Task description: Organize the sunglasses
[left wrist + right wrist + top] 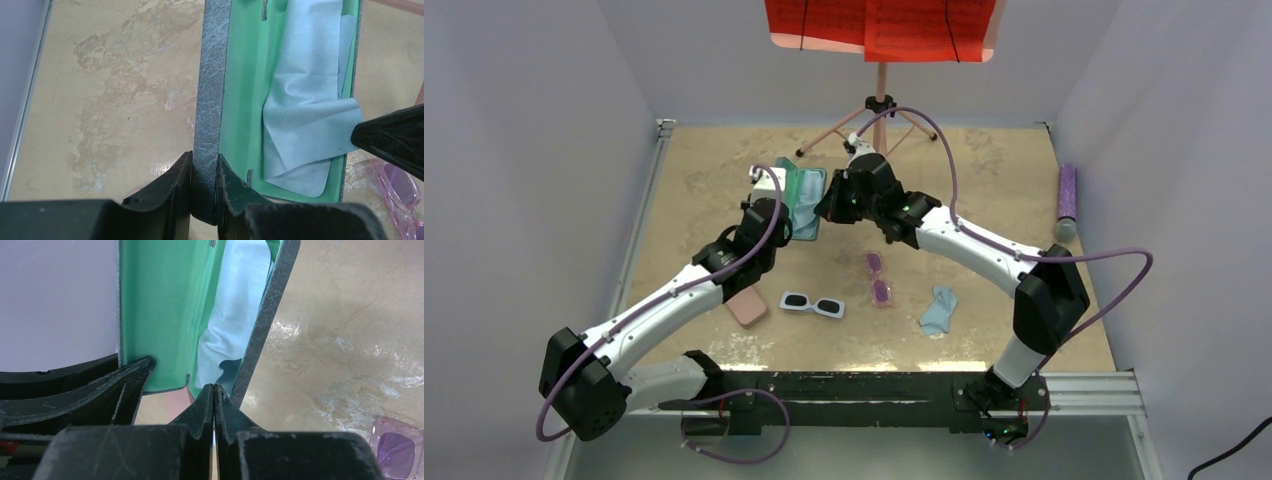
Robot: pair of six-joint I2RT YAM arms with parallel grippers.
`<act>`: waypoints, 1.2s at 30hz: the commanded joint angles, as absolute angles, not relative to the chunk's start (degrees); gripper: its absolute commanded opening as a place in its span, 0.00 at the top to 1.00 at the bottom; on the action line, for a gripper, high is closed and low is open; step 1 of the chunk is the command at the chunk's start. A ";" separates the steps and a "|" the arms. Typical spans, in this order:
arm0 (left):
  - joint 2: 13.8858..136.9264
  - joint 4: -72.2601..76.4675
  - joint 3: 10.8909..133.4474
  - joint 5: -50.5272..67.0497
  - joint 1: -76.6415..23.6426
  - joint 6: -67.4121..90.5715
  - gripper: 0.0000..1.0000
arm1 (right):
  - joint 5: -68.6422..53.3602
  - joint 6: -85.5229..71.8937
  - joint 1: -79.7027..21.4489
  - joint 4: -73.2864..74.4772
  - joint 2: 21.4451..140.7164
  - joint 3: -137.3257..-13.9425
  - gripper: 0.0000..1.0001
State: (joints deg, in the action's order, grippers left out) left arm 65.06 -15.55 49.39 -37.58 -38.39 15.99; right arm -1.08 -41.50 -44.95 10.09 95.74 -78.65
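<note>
The white sunglasses [812, 304] and the pink sunglasses [879, 278] lie on the table in front of the arms, both apart from the grippers. The pink sunglasses [400, 195] [395, 447] also show at the edge of both wrist views. A grey-blue case [806, 200] stands open, green inside, with a light blue cloth [305, 100] [235, 315] in it. My left gripper [782, 215] [205, 162] is shut on the case's raised grey lid [211, 100]. My right gripper [824, 212] [214, 387] is shut, its tips at the cloth's near edge; I cannot tell whether any cloth is pinched.
A pink case [746, 307] lies near the left arm. A second light blue cloth [939, 310] sits right of the pink sunglasses. A purple cylinder [1066, 200] lies at the right edge. A tripod stand [879, 105] with a red sheet stands at the back.
</note>
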 commanded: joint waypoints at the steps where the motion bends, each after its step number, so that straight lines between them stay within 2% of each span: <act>1: 64.42 -12.12 52.93 -38.43 -38.62 18.08 1.00 | -3.55 -44.20 -44.78 9.56 96.91 -80.16 1.00; 11: 64.60 -11.85 53.01 -38.79 -38.59 18.45 1.00 | -6.59 -47.40 -45.09 8.33 96.96 -78.12 1.00; 21: 64.54 -12.02 53.35 -38.92 -38.58 18.98 1.00 | -2.41 -47.39 -46.23 11.23 95.75 -76.98 0.98; 22: 64.54 -12.02 53.39 -38.79 -38.62 18.98 1.00 | -2.22 -47.36 -46.26 11.48 95.77 -76.91 0.96; 26: 64.79 -12.12 53.35 -37.99 -38.59 18.88 1.00 | -2.59 -47.55 -46.42 11.35 95.74 -76.55 0.79; 31: 64.95 -13.60 52.99 -37.84 -38.58 19.00 1.00 | -1.34 -44.31 -46.58 12.83 93.14 -76.64 0.67; 34: 64.92 -15.14 51.97 -37.88 -38.59 20.23 1.00 | -1.12 -39.95 -46.72 12.79 88.32 -74.33 0.52; 35: 64.97 -15.61 51.30 -37.65 -38.63 20.85 1.00 | -0.38 -38.94 -46.68 12.78 86.65 -72.74 0.42; 36: 65.02 -15.79 50.61 -37.05 -38.62 21.22 1.00 | -0.20 -38.34 -46.67 13.31 84.82 -71.06 0.40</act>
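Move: The cloth's loose corner is between the right hand's closed fingertips. It is to go into the near end of the open case's tray, about 3 cm back, 2 cm to the left and some 4 cm below that hand. That same spot lies about 5 cm to the right of the left hand, level with it fore and aft. On the table some 20 cm below the right hand are the purple glasses, 8 cm back and 11 cm right, and the white sunglasses, 14 cm back and 3 cm left. The cloth's corner goes down about 3 cm into the tray's near end in the right hand's fingers, which also shift back and slightly left, tipping some 8 degrees further down. The fingers then open to let go of the cloth, and the hand draws back and to the right, rising a little. The left hand keeps its pinch on the case's lid edge, holding it nearly still. ##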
